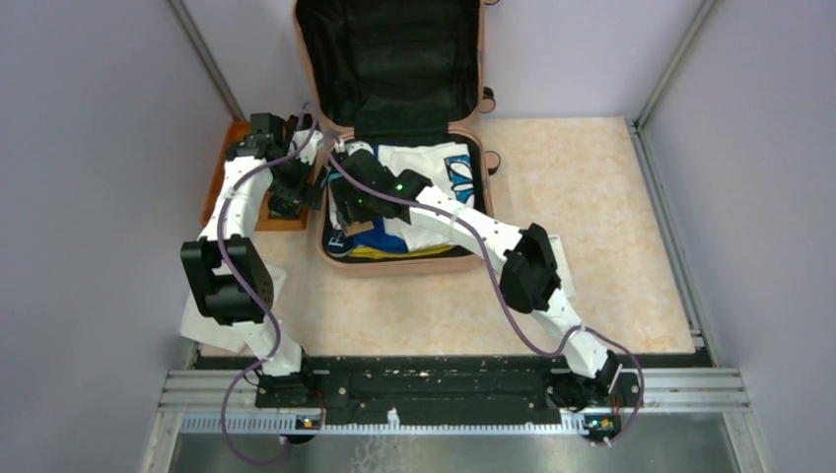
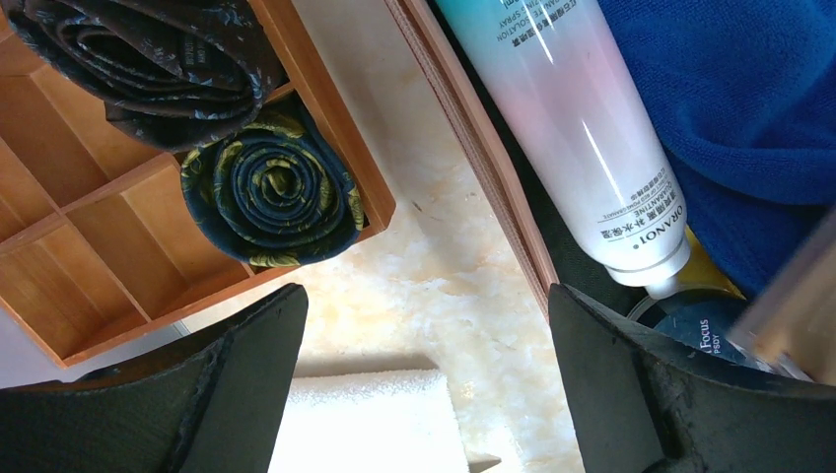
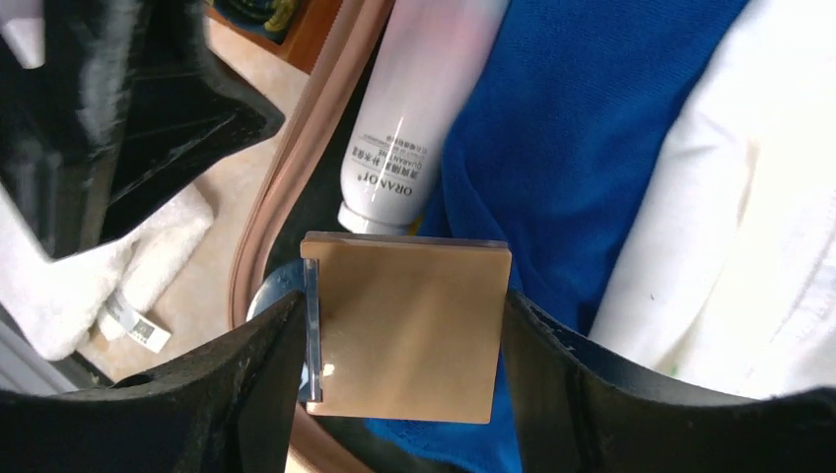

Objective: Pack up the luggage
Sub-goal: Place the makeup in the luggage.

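Note:
The luggage (image 1: 473,212) lies open on the table with its black-lined lid standing up at the back. Its base holds a blue cloth (image 3: 582,138), a white garment (image 1: 434,177) and a white-and-pink tube (image 3: 414,108) along the left wall. My right gripper (image 3: 404,307) hangs over the base's front left corner, shut on a flat tan square case (image 3: 409,330). My left gripper (image 2: 424,379) is open and holds nothing; it hovers just left of the luggage rim (image 2: 473,138), above the table and a white towel (image 2: 365,424).
An orange compartmented tray (image 2: 108,236) sits left of the luggage with two rolled dark ties (image 2: 271,192) in it. A round dark tin (image 2: 705,325) lies in the luggage below the tube. Grey walls close in both sides.

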`<act>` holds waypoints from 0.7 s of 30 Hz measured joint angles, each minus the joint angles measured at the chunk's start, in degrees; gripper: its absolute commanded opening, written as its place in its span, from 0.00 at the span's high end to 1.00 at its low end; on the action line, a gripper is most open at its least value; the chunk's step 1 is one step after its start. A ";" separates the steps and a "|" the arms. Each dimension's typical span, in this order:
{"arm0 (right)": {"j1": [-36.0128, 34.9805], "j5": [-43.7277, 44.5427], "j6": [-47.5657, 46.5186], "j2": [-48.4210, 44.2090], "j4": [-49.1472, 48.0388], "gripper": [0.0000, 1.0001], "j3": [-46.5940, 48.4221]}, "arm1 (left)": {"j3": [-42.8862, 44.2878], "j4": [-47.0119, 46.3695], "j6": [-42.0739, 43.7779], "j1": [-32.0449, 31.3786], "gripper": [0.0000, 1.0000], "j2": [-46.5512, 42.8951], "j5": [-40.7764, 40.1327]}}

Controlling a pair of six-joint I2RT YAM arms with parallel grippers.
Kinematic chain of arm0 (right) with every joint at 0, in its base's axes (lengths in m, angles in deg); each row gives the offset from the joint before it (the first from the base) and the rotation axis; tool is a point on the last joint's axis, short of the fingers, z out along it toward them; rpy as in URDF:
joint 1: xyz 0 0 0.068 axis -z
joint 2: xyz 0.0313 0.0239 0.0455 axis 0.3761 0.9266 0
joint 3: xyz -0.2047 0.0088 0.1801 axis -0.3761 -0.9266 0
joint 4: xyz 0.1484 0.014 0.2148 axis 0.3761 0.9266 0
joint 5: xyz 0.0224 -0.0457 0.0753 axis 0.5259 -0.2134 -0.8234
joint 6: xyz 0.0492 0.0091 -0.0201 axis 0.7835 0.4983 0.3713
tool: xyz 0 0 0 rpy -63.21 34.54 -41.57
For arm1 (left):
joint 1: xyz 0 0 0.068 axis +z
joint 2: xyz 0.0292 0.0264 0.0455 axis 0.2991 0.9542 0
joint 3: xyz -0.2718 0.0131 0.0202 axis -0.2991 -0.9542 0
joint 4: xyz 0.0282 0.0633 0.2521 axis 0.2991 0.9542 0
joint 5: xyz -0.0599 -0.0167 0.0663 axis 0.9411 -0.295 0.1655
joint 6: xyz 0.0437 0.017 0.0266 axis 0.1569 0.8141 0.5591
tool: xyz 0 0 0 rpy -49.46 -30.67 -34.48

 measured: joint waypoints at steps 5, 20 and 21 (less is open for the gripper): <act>0.00 0.55 -0.20 3.72 -1.49 0.43 1.53 | 0.00 -0.24 -0.33 0.35 0.01 0.00 0.07; 1.62 -0.31 1.49 2.97 -0.39 0.01 2.49 | 0.24 0.26 -0.02 0.50 0.01 0.00 2.49; 2.38 -0.42 1.62 1.07 -0.22 0.01 1.16 | 0.24 0.59 0.20 0.50 0.01 0.00 3.37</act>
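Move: The right gripper holds the makeup over the suitcase's near left corner; its resting spot, on the blue towel edge, is some 4 cm below, 1 cm ahead and 1 cm left. The spray bottle's middle lies roughly 6 cm ahead, 4 cm left; the round dark tin 3 cm back, 4 cm left; the white shirt 5 cm ahead, 13 cm right, all about 6 cm lower. From the left gripper that spot is about 9 cm right, 5 cm back, 4 cm down. Lower the right gripper about 3.5 cm, easing slightly forward and left, to bring the makeup down beside the bottle's cap end and the dark tin. There open the fingers wide and let go, then lift about 3 cm straight back up, drifting some 2 cm right and a little forward, away from the makeup. ##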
